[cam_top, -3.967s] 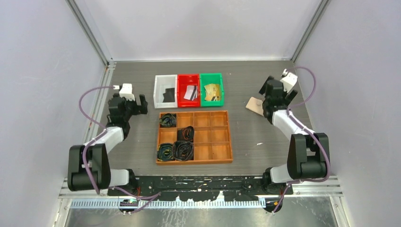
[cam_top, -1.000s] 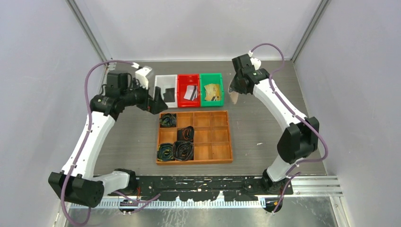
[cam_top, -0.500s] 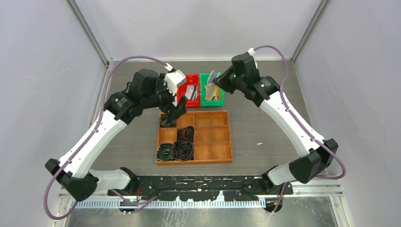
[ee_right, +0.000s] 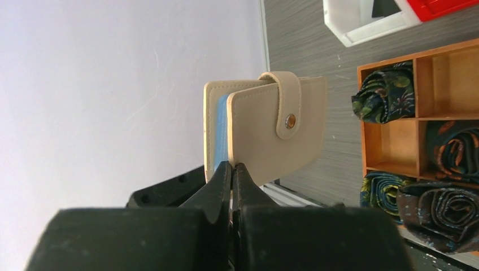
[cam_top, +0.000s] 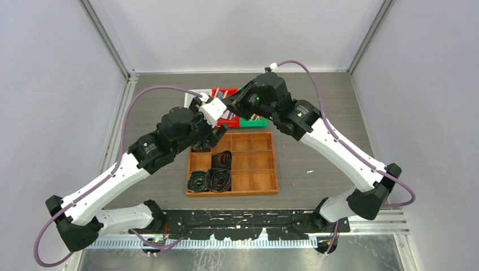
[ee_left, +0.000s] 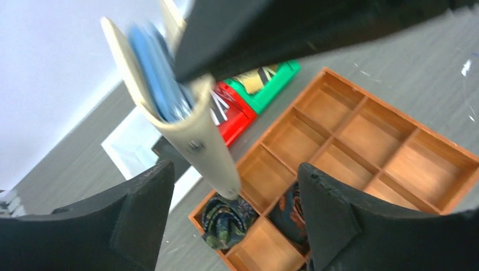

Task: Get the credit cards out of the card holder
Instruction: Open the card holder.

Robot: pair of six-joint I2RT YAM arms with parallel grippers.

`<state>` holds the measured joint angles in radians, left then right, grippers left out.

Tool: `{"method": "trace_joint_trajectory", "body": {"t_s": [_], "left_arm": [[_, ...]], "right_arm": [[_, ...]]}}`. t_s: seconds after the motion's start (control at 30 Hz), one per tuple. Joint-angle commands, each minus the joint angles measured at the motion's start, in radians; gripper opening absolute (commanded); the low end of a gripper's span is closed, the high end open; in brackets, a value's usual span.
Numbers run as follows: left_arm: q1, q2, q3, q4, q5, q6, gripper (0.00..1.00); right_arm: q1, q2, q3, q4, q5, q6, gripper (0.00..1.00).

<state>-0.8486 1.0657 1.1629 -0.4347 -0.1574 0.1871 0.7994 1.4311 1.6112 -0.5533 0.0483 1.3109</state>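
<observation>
My right gripper (ee_right: pixel 232 166) is shut on one tan cover of the card holder (ee_right: pixel 265 130) and holds it in the air with the strap tab snapped. Pale blue pockets (ee_right: pixel 221 130) show between the covers. In the left wrist view the card holder (ee_left: pixel 186 135) hangs from the right fingers (ee_left: pixel 282 28). My left gripper (ee_left: pixel 234 169) is open, its jaws on either side of the holder's lower end, not touching it. Loose cards lie in the bins: black (ee_left: pixel 169 152), white/grey (ee_left: pixel 223 110), gold (ee_left: pixel 257 76). In the top view both grippers meet (cam_top: pixel 216 131) (cam_top: pixel 233 103).
The white bin (ee_right: pixel 367 17), red bin (ee_left: pixel 237 116) and green bin (ee_left: pixel 271 84) stand at the back. The wooden divided tray (cam_top: pixel 232 192) sits below the grippers with several coiled belts (cam_top: pixel 217 179) in its left cells. Grey walls enclose the table.
Both arms swung in from the sides to the middle. The right gripper carried the card holder from the right side to above the bins. The left gripper came up under it.
</observation>
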Motion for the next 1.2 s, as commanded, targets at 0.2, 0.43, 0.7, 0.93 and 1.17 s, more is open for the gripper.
{"method": "trace_joint_trajectory", "body": {"t_s": [0.2, 0.43, 0.7, 0.93, 1.17], "left_arm": [[-0.003, -0.058, 0.023, 0.128, 0.019, 0.032, 0.53], [-0.003, -0.09, 0.037, 0.08, 0.06, 0.032, 0.03], [-0.001, -0.085, 0.141, -0.084, 0.255, 0.029, 0.0], [0.08, 0.008, 0.333, -0.474, 0.674, -0.007, 0.0], [0.167, 0.086, 0.449, -0.594, 0.894, -0.042, 0.0]], "right_arm": [[0.052, -0.052, 0.054, 0.086, 0.044, 0.042, 0.01], [0.056, -0.076, 0.05, 0.096, 0.056, 0.045, 0.01], [0.054, -0.11, 0.037, 0.105, -0.03, -0.151, 0.58], [0.029, -0.238, 0.07, -0.069, -0.282, -0.742, 0.9], [0.029, -0.36, -0.028, -0.124, -0.394, -1.062, 0.92]]}}
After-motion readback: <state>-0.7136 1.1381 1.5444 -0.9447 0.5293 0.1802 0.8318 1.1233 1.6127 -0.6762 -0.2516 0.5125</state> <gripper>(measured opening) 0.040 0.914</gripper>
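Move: The card holder is in my right fingers. Its middle lies about 2 cm forward of the right hand, 3 cm left and 3 cm below; from my open left hand it is some 4 cm forward, 2 cm right and 4 cm above, its lower end already between the left fingers. From the left hand, the red bin lies roughly 23 cm ahead and 28 cm below, neither left nor right; the wooden organizer's middle is 1 cm back, 3 cm right and 29 cm below. I close my left fingers on the card holder's lower end while that hand rises about 4 cm and my right hand keeps its grip, easing back slightly. Once the left has pinched it, I open my right fingers, let go, and draw that hand back, to the right and up, away from the holder; my left hand carries the holder back roughly 8 cm, turning clockwise and tipping down. ##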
